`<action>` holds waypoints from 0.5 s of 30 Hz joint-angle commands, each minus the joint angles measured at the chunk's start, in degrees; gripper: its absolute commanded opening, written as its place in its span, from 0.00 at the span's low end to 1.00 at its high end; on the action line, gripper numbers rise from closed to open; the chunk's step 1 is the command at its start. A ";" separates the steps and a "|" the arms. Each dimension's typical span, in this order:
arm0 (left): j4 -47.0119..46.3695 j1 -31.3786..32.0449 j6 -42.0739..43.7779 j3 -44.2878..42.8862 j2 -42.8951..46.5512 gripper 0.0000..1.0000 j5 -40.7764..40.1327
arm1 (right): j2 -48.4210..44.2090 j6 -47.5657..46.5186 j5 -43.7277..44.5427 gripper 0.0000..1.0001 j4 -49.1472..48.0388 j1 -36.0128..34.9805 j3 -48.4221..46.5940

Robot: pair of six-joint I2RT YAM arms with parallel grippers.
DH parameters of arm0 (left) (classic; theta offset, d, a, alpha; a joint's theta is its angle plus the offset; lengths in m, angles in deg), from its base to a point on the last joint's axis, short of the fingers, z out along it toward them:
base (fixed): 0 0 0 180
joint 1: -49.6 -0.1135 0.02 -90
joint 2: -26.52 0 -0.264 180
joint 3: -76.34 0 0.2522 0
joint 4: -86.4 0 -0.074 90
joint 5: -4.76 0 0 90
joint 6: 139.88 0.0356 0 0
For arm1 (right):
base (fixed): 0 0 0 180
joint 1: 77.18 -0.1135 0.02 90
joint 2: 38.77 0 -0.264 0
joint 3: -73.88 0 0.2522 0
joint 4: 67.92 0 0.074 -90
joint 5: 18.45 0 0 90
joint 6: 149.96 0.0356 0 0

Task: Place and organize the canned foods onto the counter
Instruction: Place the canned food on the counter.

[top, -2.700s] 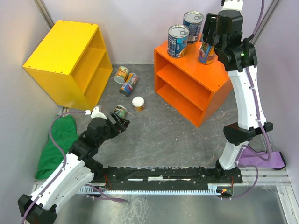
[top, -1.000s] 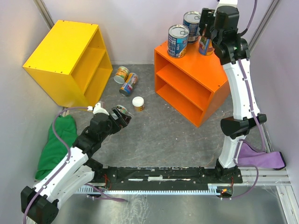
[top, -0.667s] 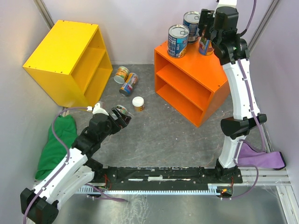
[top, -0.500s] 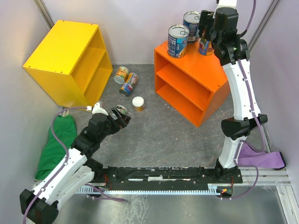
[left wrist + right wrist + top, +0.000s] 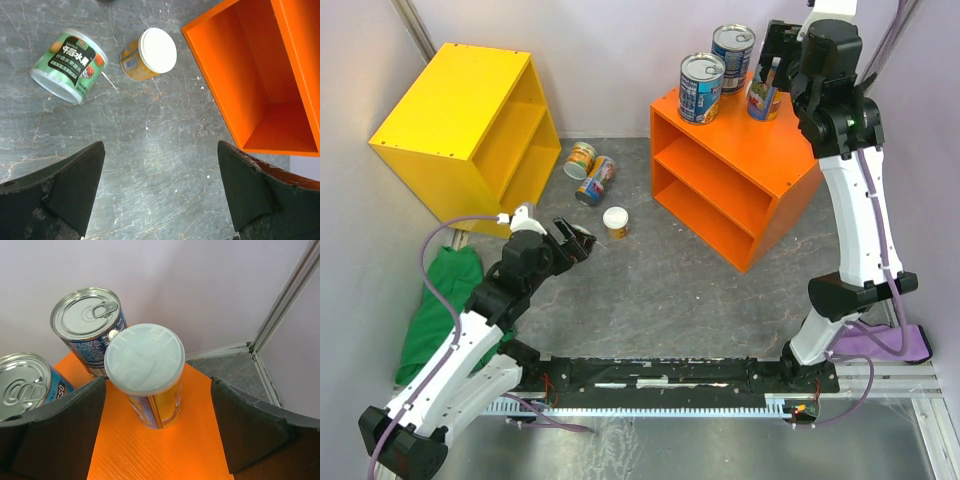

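Note:
On the orange counter's (image 5: 760,165) top stand two blue-labelled tins (image 5: 701,88) (image 5: 733,57) and a slim white-lidded can (image 5: 763,103). My right gripper (image 5: 773,72) hangs open just above that slim can (image 5: 145,357). Its fingers (image 5: 60,425) flank the can with a gap on each side. My left gripper (image 5: 160,167) is open over bare floor. Ahead of it, a green-labelled can (image 5: 67,65) lies on its side beside a white-lidded yellow can (image 5: 150,54). Two more cans (image 5: 580,159) (image 5: 597,180) lie near the yellow cabinet.
The yellow cabinet (image 5: 460,130) stands at the back left with its open side facing the floor cans. A green cloth (image 5: 440,310) lies by the left arm, and a purple cloth (image 5: 885,342) lies by the right arm's base. Walls close in the back and sides.
My right gripper has opened, let go of the slim can and lifted slightly; the can stays upright on the counter. My left gripper has drawn back from the green-labelled can.

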 commanded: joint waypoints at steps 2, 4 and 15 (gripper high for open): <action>-0.20 -1.62 4.93 -6.09 -3.05 0.99 -1.50 | -5.26 0.79 0.62 0.92 -2.44 -0.85 2.23; -0.20 -2.41 5.62 -7.73 -4.51 0.99 -1.38 | -6.03 0.79 0.53 0.92 -2.39 -1.04 2.61; -3.16 -9.46 6.55 -12.84 -13.60 0.99 4.52 | -12.22 2.17 -0.55 0.92 -1.73 -3.09 7.37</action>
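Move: The green can lies about 11 cm ahead of the left hand, 5 cm left and 15 cm lower; the white-lidded cup is some 14 cm ahead and 4 cm right. The just-placed lidded can stands 6 cm ahead of the right hand, 1 cm left and 5 cm lower, with the near blue can about 5 cm ahead, 14 cm left, and the far blue can 12 cm ahead, 8 cm left. Right hand backs 4 cm off the lidded can; left climbs forward 4 cm towards above the green can. ##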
